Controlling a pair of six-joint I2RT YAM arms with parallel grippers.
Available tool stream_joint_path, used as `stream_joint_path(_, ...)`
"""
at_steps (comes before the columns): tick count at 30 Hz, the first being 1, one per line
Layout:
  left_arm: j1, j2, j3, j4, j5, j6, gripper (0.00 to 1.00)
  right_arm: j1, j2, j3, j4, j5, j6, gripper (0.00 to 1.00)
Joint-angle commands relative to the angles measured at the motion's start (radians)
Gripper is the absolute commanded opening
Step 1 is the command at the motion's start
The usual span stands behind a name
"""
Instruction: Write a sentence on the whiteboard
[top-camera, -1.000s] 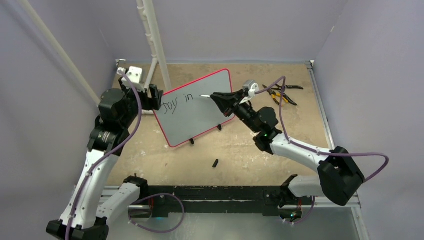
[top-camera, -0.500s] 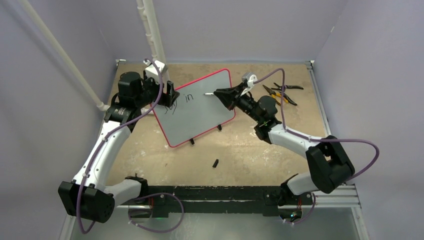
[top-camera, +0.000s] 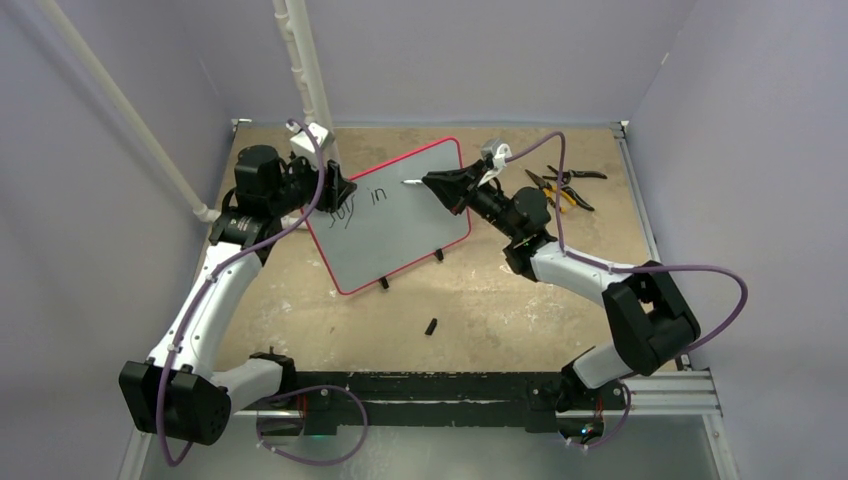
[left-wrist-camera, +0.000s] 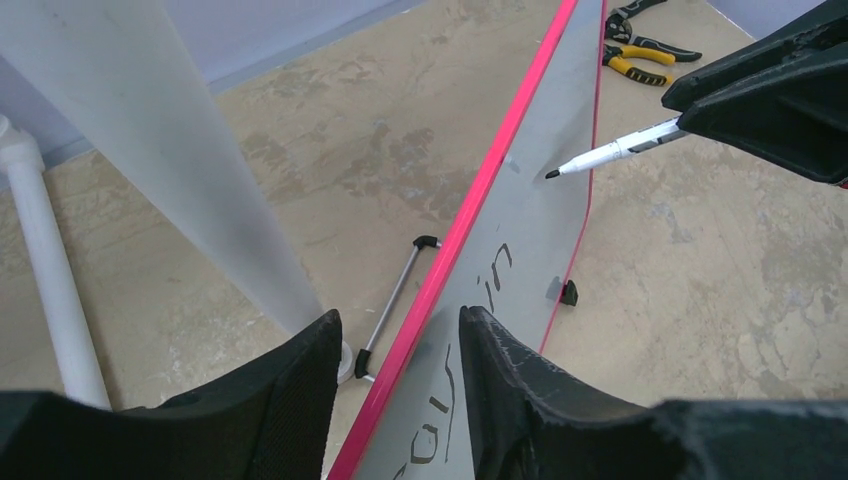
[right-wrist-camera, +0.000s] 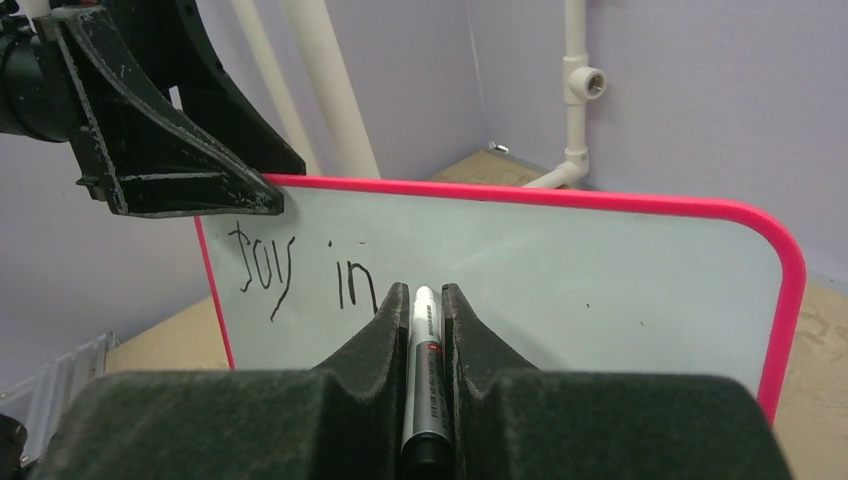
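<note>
The whiteboard (top-camera: 400, 235) stands tilted on its feet mid-table, pink-rimmed; it also shows in the left wrist view (left-wrist-camera: 530, 225) and the right wrist view (right-wrist-camera: 580, 280). The sentence (top-camera: 358, 203) reads "Joy in" in black (right-wrist-camera: 295, 270). My left gripper (top-camera: 335, 188) is open, its jaws straddling the board's upper left rim (left-wrist-camera: 398, 318) with a gap on both sides. My right gripper (top-camera: 432, 183) is shut on a white-and-grey marker (right-wrist-camera: 424, 335). The marker's tip (left-wrist-camera: 560, 170) points at the board just right of "in", a little off the surface.
Yellow-and-black pliers (top-camera: 562, 187) lie at the back right. A small black cap (top-camera: 431, 326) lies on the table in front of the board. A white pipe post (top-camera: 305, 80) rises behind the board's left corner. Purple walls enclose the table.
My left arm has moved its gripper a little to the right and down at the board's upper left corner. My right gripper has carried the marker slightly farther back.
</note>
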Motion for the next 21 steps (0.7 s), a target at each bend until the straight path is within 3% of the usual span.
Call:
stream_joint_path(1, 0.007, 0.001, -0.012, 0.059, 0.04, 0.0, 0.43, -0.006, 0.004, 0.041, 0.059, -0.008, 0.008, 0.0)
stream_joint_path(11, 0.007, -0.003, -0.029, 0.063, 0.046, 0.025, 0.28, -0.006, 0.022, 0.049, 0.056, 0.007, -0.001, 0.0)
stream_joint_path(21, 0.008, -0.014, -0.045, 0.075, 0.069, 0.048, 0.22, -0.007, 0.043, 0.062, 0.06, 0.009, 0.002, 0.0)
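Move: The whiteboard's top edge runs between the open left fingers, about 1 cm below and ahead of that hand. From there the word "in" is some 6 cm right and level, 4 cm down; the first word is straight right 0, 3 cm back and 6 cm down. The right hand, holding the marker, has its blank board spot about 3 cm ahead and 4 cm left, 1 cm up, with "in" roughly 9 cm left, level and 1 cm up. Keep the left gripper where it is over the whiteboard's top edge and close its fingers by nearly half, one in front and one behind, to pinch the rim. With the marker still gripped in the right hand, hold briefly, then ease it forward and down about 1 cm, tip towards the blank space right of "in". ##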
